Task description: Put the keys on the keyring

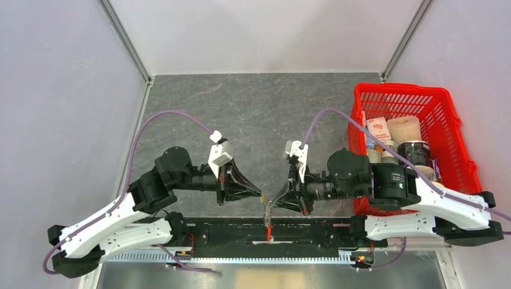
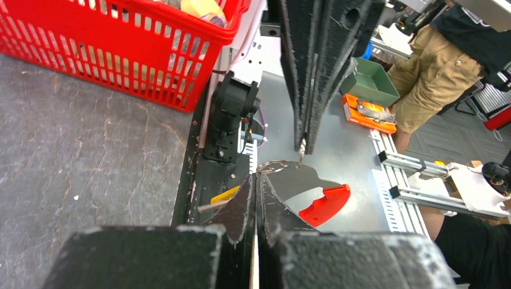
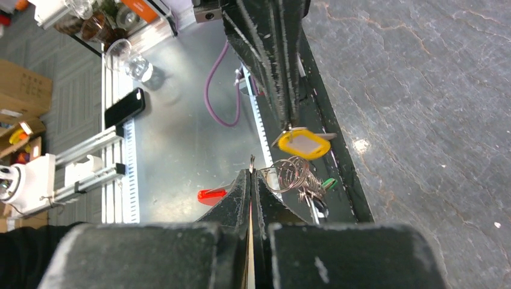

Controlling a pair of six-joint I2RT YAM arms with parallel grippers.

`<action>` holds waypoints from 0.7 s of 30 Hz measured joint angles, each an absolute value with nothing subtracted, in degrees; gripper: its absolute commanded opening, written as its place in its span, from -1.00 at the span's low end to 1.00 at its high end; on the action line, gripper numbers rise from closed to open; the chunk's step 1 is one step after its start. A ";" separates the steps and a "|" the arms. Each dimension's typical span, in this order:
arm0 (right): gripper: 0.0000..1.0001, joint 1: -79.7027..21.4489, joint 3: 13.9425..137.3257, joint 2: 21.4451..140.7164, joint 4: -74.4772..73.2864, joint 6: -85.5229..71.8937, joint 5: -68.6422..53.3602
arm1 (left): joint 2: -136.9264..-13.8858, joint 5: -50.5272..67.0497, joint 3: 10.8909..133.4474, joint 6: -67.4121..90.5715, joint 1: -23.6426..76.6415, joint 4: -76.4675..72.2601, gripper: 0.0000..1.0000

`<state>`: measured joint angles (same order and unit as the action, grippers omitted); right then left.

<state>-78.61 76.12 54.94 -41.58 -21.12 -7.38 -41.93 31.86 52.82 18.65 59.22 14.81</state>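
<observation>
My left gripper (image 1: 263, 195) is shut on a key with a yellow tag (image 3: 303, 144). In the left wrist view the tag (image 2: 226, 194) and the key's metal blade stick out to the left of the closed jaws (image 2: 255, 178). My right gripper (image 1: 275, 202) faces it tip to tip, a few centimetres away, and is shut on the keyring (image 3: 291, 174). The ring's wire shows at its closed tips (image 3: 251, 173). Coiled rings, a small green tag (image 3: 329, 183) and other keys hang to the right of these jaws. The red fob (image 1: 269, 232) dangles below on its chain, above the black rail.
A red basket (image 1: 458, 129) full of rolls and packets stands at the right, close behind the right arm. The black rail (image 1: 229, 232) runs along the table's near edge under both grippers. Grey stone-patterned tabletop (image 1: 253, 114) lies behind them.
</observation>
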 measured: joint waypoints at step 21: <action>-1.00 -78.61 77.21 55.57 -32.01 -30.68 -10.35 | -37.41 38.72 52.10 18.35 59.22 7.57 -0.96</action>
<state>-78.61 77.21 55.57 -32.01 -30.68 -10.35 -37.41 38.72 52.10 18.35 59.22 7.57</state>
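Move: The pinched end of the keyring wire, at the right fingertips, lies about 3 cm back and 3 cm to the right of the left hand point, at about its height. The wire loops hang some 2 cm back, 2 cm right and 2 cm below the left hand, the keyring's red end about 7 cm back, 3 cm right and 6 cm below. The right hand has the yellow-tagged key about 4 cm ahead, 3 cm left and 1 cm below. Bring the left gripper, still pinching the yellow-tagged key, up about 4 cm and back some 3 cm, easing slightly left, so the key closes on the wire end in the right fingers. Lift the right gripper nearly 5 cm with it, drifting about 2 cm left and tipping its fingers up some 10 degrees; tip the left fingers up and turn them back a little too. Keep both grips shut. ##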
